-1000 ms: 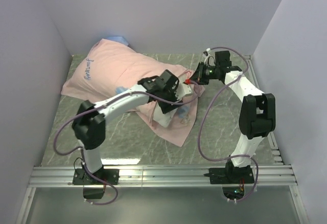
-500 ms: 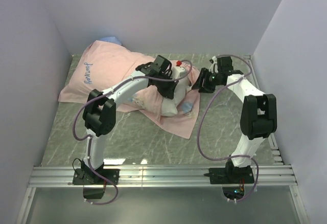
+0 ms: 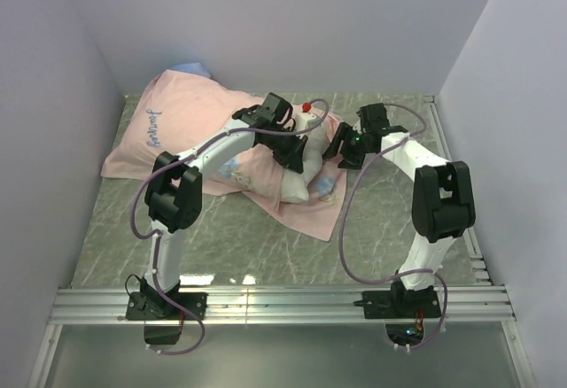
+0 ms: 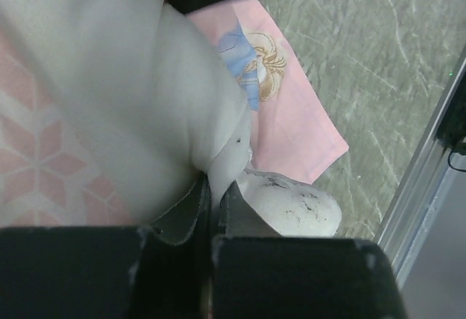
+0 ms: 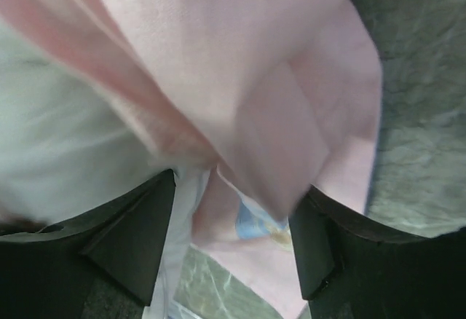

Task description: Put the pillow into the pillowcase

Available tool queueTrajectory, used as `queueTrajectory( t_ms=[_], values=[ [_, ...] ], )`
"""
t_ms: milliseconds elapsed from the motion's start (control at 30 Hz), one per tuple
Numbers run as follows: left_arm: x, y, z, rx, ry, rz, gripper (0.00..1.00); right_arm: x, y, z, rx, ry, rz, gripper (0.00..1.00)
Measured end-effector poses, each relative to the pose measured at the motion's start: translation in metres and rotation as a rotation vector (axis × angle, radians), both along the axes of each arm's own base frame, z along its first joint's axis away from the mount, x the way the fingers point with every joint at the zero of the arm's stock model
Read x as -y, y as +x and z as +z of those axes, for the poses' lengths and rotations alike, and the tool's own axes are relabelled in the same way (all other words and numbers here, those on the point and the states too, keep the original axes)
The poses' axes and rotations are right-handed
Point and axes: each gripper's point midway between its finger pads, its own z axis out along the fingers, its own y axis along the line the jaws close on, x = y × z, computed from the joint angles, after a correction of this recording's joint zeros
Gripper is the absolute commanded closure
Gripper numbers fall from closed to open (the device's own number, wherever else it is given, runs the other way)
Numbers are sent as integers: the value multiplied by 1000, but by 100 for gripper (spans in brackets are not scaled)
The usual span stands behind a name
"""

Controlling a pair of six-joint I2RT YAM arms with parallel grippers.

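The pale pink pillowcase [image 3: 190, 122] lies across the back left of the table, bulging, with its open end toward the middle. A white part of the pillow [image 3: 297, 189] sticks out of that open end. My left gripper [image 3: 299, 151] is over it. In the left wrist view the left gripper [image 4: 215, 188] is shut on a fold of the white pillow [image 4: 131, 79], with the pink, printed pillowcase [image 4: 291, 108] behind. My right gripper [image 3: 339, 151] stands just to the right. The right gripper [image 5: 233, 224] is open, with a pink flap of the pillowcase [image 5: 240, 57] hanging between its fingers and the pillow [image 5: 58, 137] to the left.
The green marbled tabletop [image 3: 399, 220] is enclosed by pale walls on three sides. A metal rail [image 3: 283, 304] runs along the near edge, where both arm bases are bolted. A blue patch of cloth [image 3: 190, 69] shows at the back behind the pillowcase.
My left gripper has shut on the pillow and moved toward the back. My right gripper has opened and come a little nearer, over the pillowcase's open end.
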Motion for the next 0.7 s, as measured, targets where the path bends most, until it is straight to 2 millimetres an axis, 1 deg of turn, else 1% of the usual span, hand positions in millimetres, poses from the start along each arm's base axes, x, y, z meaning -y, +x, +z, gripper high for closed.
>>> queueTrajectory(
  t_ms=[133,300,367,400,433,467,500,567,667,700],
  values=[
    [2,0,3,-16,-16,1,100,-10,4,-23,-19,-39,-40,32],
    [3,-2,5,-25,-30,-3,100,-5,16,-51,-56,-74,-121,32],
    [4,-2,5,-34,-32,4,100,-3,19,-61,-75,-108,-137,41],
    [4,-2,5,-37,-32,7,100,-5,23,-63,-78,-122,-134,50],
    [4,-2,5,-39,-33,11,100,-6,27,-63,-66,-142,-126,77],
    [4,-2,6,-41,-34,14,100,-8,28,-63,-64,-154,-118,90],
    [4,-1,6,-44,-35,19,100,-10,28,-64,-64,-170,-99,100],
    [3,1,6,-49,-33,37,100,-12,25,-65,-64,-192,-56,100],
    [0,11,7,-55,-28,107,100,-15,11,-63,-68,-177,41,100],
    [0,15,8,-57,-31,135,100,-15,3,-61,-70,-162,82,100]
  ],
)
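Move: The right hand, open, has the loose pink edge of the pillowcase mouth about 3 cm ahead of it, 1 cm to its left and 6 cm below. From the same hand, the pillow's near corner lies about 10 cm left and 6 cm back, and the blue print on the flap some 3 cm left, 6 cm back and 9 cm below. From the left hand, shut on the white pillow, that edge is about 8 cm right, 3 cm ahead and 9 cm lower. Down about 6 cm and some 3 cm forward, the right hand sinks open into the loose pillowcase edge beside the pillow. There its fingers snap shut on the pink cloth, then draw back about 2.5 cm while the wrist turns a little counter-clockwise. The left hand keeps its pinch on the pillow almost in place, easing 1–2 cm forward at the very end. ##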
